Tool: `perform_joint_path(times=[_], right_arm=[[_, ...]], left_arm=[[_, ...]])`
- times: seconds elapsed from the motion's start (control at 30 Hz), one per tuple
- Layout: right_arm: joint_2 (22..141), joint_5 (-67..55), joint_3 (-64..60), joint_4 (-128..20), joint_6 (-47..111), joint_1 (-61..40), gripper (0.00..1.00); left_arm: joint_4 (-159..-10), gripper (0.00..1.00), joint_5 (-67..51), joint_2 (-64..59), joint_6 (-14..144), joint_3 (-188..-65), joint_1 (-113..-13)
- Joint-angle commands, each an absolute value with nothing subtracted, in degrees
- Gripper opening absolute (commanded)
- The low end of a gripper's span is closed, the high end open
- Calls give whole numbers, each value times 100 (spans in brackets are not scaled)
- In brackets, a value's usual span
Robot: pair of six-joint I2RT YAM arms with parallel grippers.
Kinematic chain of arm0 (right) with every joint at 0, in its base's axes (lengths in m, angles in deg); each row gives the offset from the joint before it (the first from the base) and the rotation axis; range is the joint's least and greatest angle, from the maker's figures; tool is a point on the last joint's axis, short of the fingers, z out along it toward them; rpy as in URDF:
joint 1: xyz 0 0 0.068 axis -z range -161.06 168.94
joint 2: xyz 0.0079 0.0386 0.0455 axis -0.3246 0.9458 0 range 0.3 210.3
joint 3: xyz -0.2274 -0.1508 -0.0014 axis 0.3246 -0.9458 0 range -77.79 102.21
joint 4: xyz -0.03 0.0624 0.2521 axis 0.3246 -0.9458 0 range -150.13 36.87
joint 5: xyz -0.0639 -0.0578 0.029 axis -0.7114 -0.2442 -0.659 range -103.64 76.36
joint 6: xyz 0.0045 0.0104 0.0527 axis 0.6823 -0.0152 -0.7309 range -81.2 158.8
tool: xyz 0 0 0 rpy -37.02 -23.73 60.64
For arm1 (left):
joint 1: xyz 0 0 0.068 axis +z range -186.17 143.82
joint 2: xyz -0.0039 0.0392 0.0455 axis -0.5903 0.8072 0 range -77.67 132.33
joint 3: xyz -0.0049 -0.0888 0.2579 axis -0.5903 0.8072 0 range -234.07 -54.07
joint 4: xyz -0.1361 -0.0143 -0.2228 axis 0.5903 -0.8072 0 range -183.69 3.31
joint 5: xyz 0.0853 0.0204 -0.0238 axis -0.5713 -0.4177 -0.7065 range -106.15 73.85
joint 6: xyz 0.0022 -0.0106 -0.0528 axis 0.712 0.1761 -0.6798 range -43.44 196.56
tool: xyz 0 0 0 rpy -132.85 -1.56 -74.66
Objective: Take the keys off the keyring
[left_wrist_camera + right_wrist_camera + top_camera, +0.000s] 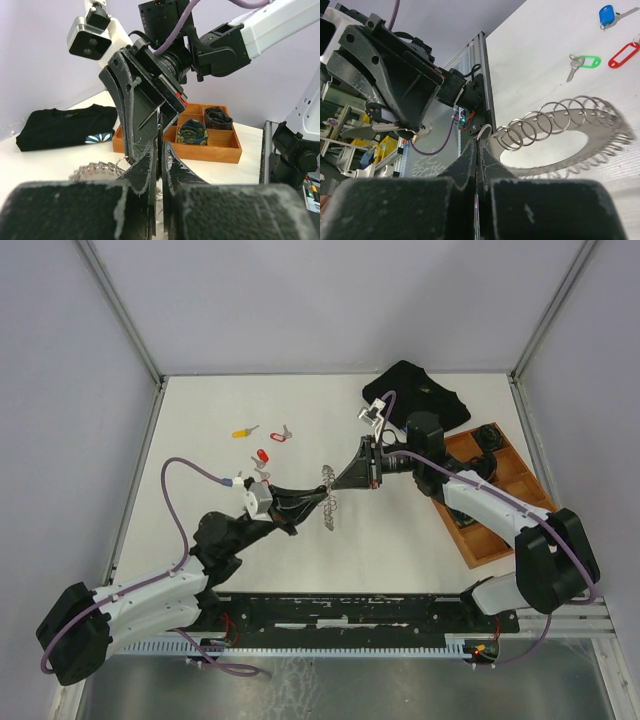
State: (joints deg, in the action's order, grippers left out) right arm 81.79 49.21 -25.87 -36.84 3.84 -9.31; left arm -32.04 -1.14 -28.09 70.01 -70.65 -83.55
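Note:
The keyring [328, 502] hangs tilted above mid-table between both grippers; it is a flat silvery band [592, 106] fringed with small split rings. My right gripper [338, 480] [479, 142] is shut on one small split ring at its edge. My left gripper [312, 502] [161, 147] is shut on a thin dark piece, seemingly a key still on the ring; a silver blade [400, 131] shows under it. The ring's edge [92, 171] sits left of the left fingers. Loose keys lie on the table: yellow [243, 431], red [263, 455], blue [606, 15], green [585, 62].
A wooden tray [500, 502] [220, 150] with rolled dark items stands at the right. A folded black shirt [415, 395] [60, 127] lies at the back right. A red tag [623, 54] lies near the green key.

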Motion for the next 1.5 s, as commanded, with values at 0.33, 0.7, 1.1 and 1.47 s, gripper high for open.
perform_joint_path(times=[0.33,0.7,1.1,1.47], right_arm=[[8246,4974,-2450,-3602,667,-767,0],[8237,4733,-2190,-4782,1821,-595,0],[8410,4654,-2079,-5122,2144,-435,0],[8561,4596,-1975,-5253,2258,-382,0]], left_arm=[[-3053,3,-858,-2979,6854,-6796,-8359],[-3834,3,-2796,-3600,5679,-6166,-7933],[-4311,3,-1028,-2348,3667,-6452,-5436],[-5889,6,-2542,-1065,2340,-7109,-4623]])
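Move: The loose keys are my left hand's goal: the green-tagged one lies about 12 cm ahead of that hand, some 17 cm to its left and roughly 27 cm below. On the same table, the nearest red-tagged key is about 16 cm ahead and 15 cm left, and the blue-tagged one about 16 cm ahead and 24 cm left. From my right hand, the green tag is about 8 cm ahead, 21 cm left and 23 cm below. With the key still pinched, I swing my left hand away from the keyring, slowly at first and then fast, about 20 cm down, nearly as far left and some 13 cm forward, over the loose keys. On the way I turn it some 75 degrees, from pointing rightward and up to forward and slightly down. My right hand keeps its grip on the keyring, easing about 5 cm down, a little forward and right. ##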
